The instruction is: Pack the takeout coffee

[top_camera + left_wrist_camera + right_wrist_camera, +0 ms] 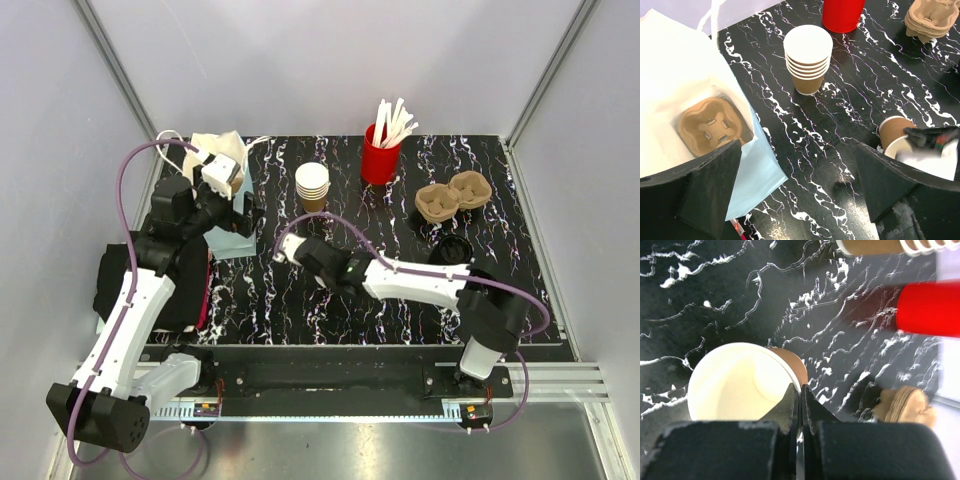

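Observation:
The takeout coffee cup (740, 382), brown kraft paper with a white rim and inside, is lidless. In the left wrist view the cup (894, 131) tilts over the marbled table. My right gripper (800, 390) is shut on the cup's rim, one finger inside the wall and one outside; the top view shows this right gripper (303, 252) at mid-table. A round black lid (451, 250) lies to the right. My left gripper (800, 200) stands wide open with nothing between its fingers, beside the white paper bag (675, 65); from above this left gripper (235, 212) is at the left.
A brown cup carrier (710, 125) sits inside the bag. A stack of lidless brown cups (312, 185) and a red cup of white sticks (380, 155) stand at the back. Stacked spare carriers (450, 197) lie at the back right.

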Robot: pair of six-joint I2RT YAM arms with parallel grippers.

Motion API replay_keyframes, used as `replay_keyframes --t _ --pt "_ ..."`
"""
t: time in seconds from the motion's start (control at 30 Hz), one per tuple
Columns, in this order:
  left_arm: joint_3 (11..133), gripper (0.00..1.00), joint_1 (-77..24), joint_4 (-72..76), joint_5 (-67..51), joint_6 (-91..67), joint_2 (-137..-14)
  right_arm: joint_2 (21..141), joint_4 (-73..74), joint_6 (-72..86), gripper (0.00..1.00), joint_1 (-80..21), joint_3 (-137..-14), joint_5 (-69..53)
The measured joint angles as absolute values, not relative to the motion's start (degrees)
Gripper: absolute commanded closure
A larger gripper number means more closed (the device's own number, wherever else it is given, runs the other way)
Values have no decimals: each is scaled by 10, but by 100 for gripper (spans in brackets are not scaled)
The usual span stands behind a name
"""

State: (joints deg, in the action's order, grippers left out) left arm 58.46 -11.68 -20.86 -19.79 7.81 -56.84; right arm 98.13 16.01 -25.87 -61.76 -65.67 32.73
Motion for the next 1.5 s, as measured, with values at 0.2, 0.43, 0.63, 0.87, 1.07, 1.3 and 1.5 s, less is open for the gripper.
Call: replay_keyframes --t 0.2,0.43,0.63,0.87,1.07,1.3,1.5 --pt "585 1 -109 -208 -203 74 -567 954 203 -196 100 -496 -690 185" --pt "585 1 -99 -208 -211 67 -567 949 230 -140 100 -408 -692 22" --pt "585 1 -94 -207 -216 62 -567 977 231 -104 100 -359 -699 -79" --pt "585 1 -93 -198 -221 61 -567 986 234 -89 77 -353 -699 -108" --pt "585 1 -90 -198 -224 60 -567 984 235 -91 41 -349 -699 -110" --pt "585 1 -89 -198 -233 60 -567 898 258 -126 28 -332 -699 -85" --pt "585 1 -89 -199 -260 61 -567 775 295 -175 34 -269 -702 -51"
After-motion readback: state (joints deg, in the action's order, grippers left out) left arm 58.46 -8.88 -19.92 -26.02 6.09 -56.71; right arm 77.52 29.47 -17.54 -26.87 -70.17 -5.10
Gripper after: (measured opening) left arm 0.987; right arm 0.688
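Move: The right fingers already pinch the right side of the paper cup's rim; the tilted cup's middle lies about 3 cm ahead, 3 cm left and 4 cm below. The bare table spot for it is some 4 cm ahead, straight in line, 11 cm down. The cup stack stands about 21 cm ahead, 7 cm left; the black container 6 cm ahead, 25 cm right. From the left hand, the spot is roughly 19 cm right, 2 cm ahead, 28 cm down. Forward and to the right, each some 4–5 cm, the right hand carries the pinched cup, rolling its left side up and tipping the fingers down (about 30 degrees each) to swing the mouth upwards, then lowers it a couple of centimetres onto the table. The fingers open and let go of the rim, and the hand rises quickly and swings right, away from the cup towards the black container. ##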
